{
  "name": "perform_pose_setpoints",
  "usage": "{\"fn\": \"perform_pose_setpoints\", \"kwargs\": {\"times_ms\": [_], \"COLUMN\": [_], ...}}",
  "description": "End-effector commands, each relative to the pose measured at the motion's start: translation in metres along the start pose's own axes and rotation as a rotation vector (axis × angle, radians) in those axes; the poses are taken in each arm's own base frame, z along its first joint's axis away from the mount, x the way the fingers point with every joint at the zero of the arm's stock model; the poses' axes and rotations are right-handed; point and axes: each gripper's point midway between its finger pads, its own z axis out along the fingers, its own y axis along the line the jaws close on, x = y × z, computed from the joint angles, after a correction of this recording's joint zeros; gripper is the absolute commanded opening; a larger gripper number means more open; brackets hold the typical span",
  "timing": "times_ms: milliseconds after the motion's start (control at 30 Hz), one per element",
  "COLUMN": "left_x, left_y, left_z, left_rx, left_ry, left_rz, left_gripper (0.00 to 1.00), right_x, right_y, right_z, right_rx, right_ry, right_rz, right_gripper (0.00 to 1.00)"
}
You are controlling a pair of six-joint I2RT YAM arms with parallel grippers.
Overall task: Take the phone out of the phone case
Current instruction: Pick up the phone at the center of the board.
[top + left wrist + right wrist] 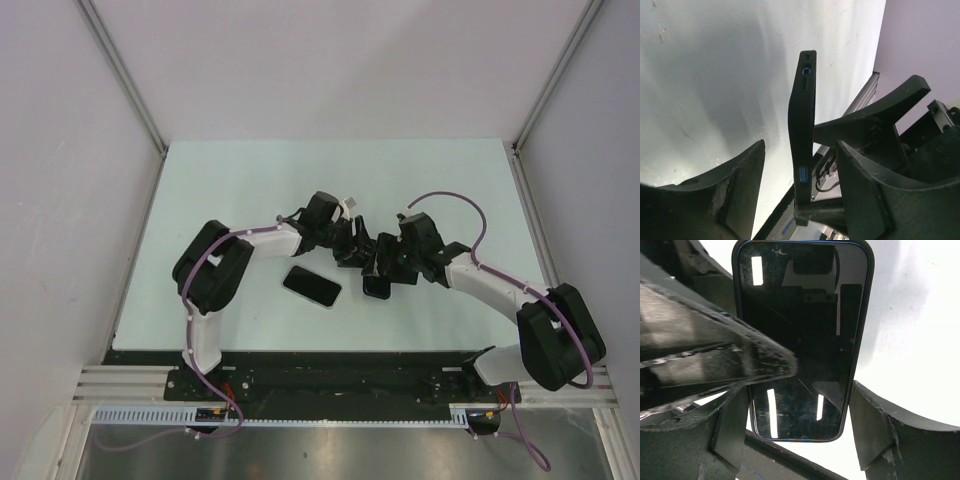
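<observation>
The phone (pixel 805 315), black glass in a black phone case (pixel 802 125) with blue side buttons, is held on edge above the table. My right gripper (pixel 799 415) is shut on the case's two long sides near its lower end. My left gripper (pixel 800 160) straddles the phone front to back, its jaws open with a gap on each side. One left finger (pixel 730 360) crosses in front of the screen. In the top view the two grippers, left (pixel 352 246) and right (pixel 385 265), meet at mid-table.
A second flat black slab (pixel 312 287), phone or case, lies on the pale table (pixel 250 190) just left of the grippers. Grey walls with metal corner posts enclose the table on three sides. The arm bases stand along the near rail.
</observation>
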Motion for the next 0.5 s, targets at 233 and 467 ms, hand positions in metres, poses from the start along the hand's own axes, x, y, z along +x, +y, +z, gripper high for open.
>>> {"fn": "perform_pose_setpoints", "kwargs": {"times_ms": [233,467], "left_x": [-0.001,-0.004], "left_y": [-0.026,-0.044], "left_z": [0.011,0.001], "left_rx": [0.04,0.083], "left_ry": [0.025,0.029], "left_rz": [0.064,0.069], "left_gripper": [0.42,0.0], "right_x": [-0.016,-0.019], "right_y": [0.03,0.018], "right_z": [-0.01,-0.021], "right_rx": [-0.118,-0.092], "right_ry": [-0.058,-0.059], "right_rz": [-0.012,0.0], "right_gripper": [0.42,0.8]}}
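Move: Just to the right of the open left fingers, about 3 cm off, 1 cm ahead and roughly level, is the middle of the phone in its case, raised with its long edge towards them. The other black slab lies on the table some 13 cm to the left hand's left, 6 cm nearer the base and about 7 cm lower. From the right hand, already gripping the phone's sides, that same middle is some 3 cm ahead and 1 cm up. Sliding about 1.5 cm to the right, the left hand brings its straddling fingers further over the phone's near long edge, then stops there and closes them from over half open to nearly shut, pinching the cased phone between screen and back. The right hand keeps its hold on the sides, staying almost in place. ##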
